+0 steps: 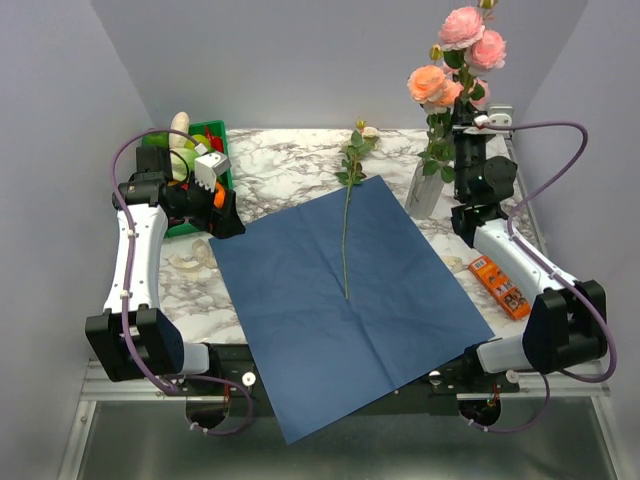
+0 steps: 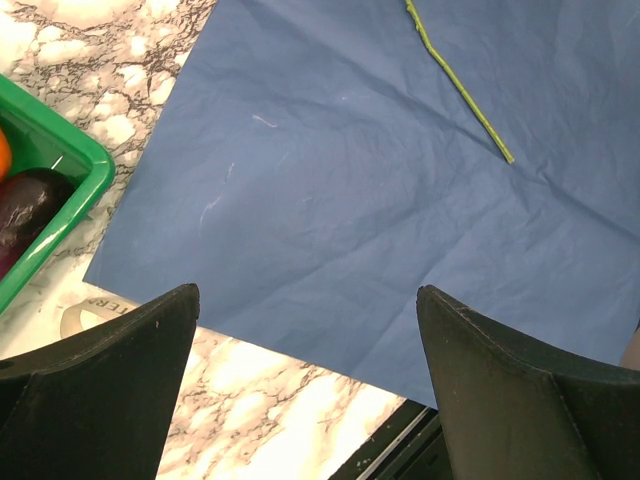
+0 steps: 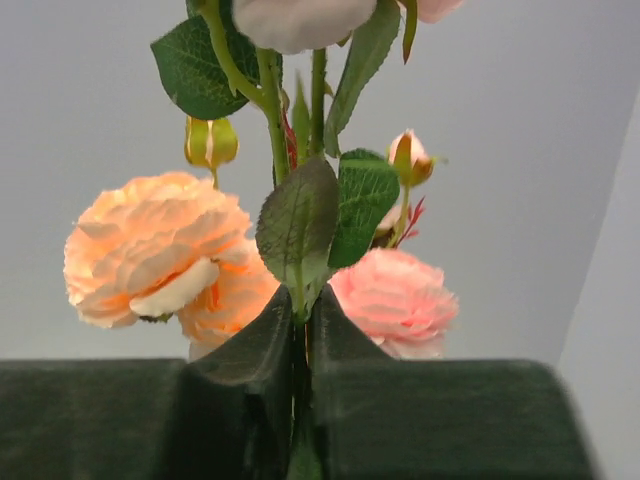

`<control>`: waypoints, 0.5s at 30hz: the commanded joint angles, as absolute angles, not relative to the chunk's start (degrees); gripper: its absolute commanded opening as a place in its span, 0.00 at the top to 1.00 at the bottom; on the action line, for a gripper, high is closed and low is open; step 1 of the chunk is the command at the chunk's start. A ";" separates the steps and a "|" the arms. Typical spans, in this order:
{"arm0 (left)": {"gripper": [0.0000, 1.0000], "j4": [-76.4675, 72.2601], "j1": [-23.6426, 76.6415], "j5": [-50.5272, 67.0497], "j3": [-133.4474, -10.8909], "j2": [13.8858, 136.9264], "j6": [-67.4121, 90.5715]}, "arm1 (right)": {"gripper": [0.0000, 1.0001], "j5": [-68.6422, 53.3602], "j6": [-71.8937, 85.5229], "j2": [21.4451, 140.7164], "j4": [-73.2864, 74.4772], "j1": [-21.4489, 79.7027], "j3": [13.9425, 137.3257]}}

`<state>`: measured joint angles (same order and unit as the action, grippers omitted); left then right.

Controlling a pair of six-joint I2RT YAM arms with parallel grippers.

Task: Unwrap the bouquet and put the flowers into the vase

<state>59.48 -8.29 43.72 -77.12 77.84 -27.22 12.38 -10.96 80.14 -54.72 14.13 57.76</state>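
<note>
The blue paper sheet (image 1: 340, 300) lies unwrapped and flat on the marble table. One loose flower stem (image 1: 346, 230) rests along its middle, leaves toward the back. The whitish vase (image 1: 425, 190) stands at the back right with pink and peach roses (image 1: 462, 28) rising from it. My right gripper (image 1: 464, 125) is up among those stems. In the right wrist view its jaws (image 3: 305, 300) pinch a thin green stem below a leaf (image 3: 297, 225), between a peach rose (image 3: 155, 245) and a pink rose (image 3: 395, 300). My left gripper (image 2: 308, 292) hangs open over the paper's (image 2: 330, 200) left edge.
A green tray (image 1: 222, 135) of vegetables sits at the back left, its corner (image 2: 60, 160) close to my left gripper. Beige ribbon (image 1: 195, 258) lies on the marble by the paper's left edge. An orange box (image 1: 500, 285) lies beside the right arm.
</note>
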 commanded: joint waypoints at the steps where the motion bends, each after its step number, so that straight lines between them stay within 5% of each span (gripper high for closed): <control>1: 0.01 60.73 -8.61 43.94 -78.22 76.90 -28.13 | 0.59 13.71 -2.92 76.39 -46.77 13.89 56.17; 4: 0.01 60.91 -8.61 44.47 -78.40 76.82 -28.39 | 0.28 13.71 2.45 72.97 -44.13 13.89 52.13; 6: 0.01 61.08 -8.61 44.82 -78.49 76.90 -28.30 | 0.20 15.02 5.69 71.29 -41.06 13.89 50.20; 15: 0.01 61.70 -8.61 45.26 -78.05 76.03 -29.00 | 0.15 11.44 13.18 60.84 -20.66 14.76 45.98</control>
<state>60.45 -8.29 43.81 -77.14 77.78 -28.05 14.39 8.16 66.06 -31.24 14.13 49.52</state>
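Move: Below and slightly beyond the right hand, whose closed fingers hold the rose stems upright, stands the vase: its middle is about 4 cm ahead, 3 cm to the left and 31 cm down, its rim some 19 cm down. The last rose stem, lying on the cloth, has its middle about 3 cm ahead and 24 cm left; the orange box is roughly 19 cm back and 16 cm right, both about 42 cm below. From the left hand the vase lies some 19 cm ahead, 49 cm right and 10 cm lower. Sinking towards the vase, the right hand spreads its fingers nearly wide and lets go of the rose stems. After the first couple of centimetres down it also draws back about 4 cm from the flowers while still dropping, some 7 cm in all, as the upward-pointing fingers tip down about 15 degrees and the hand's left side rolls up by about as much. ##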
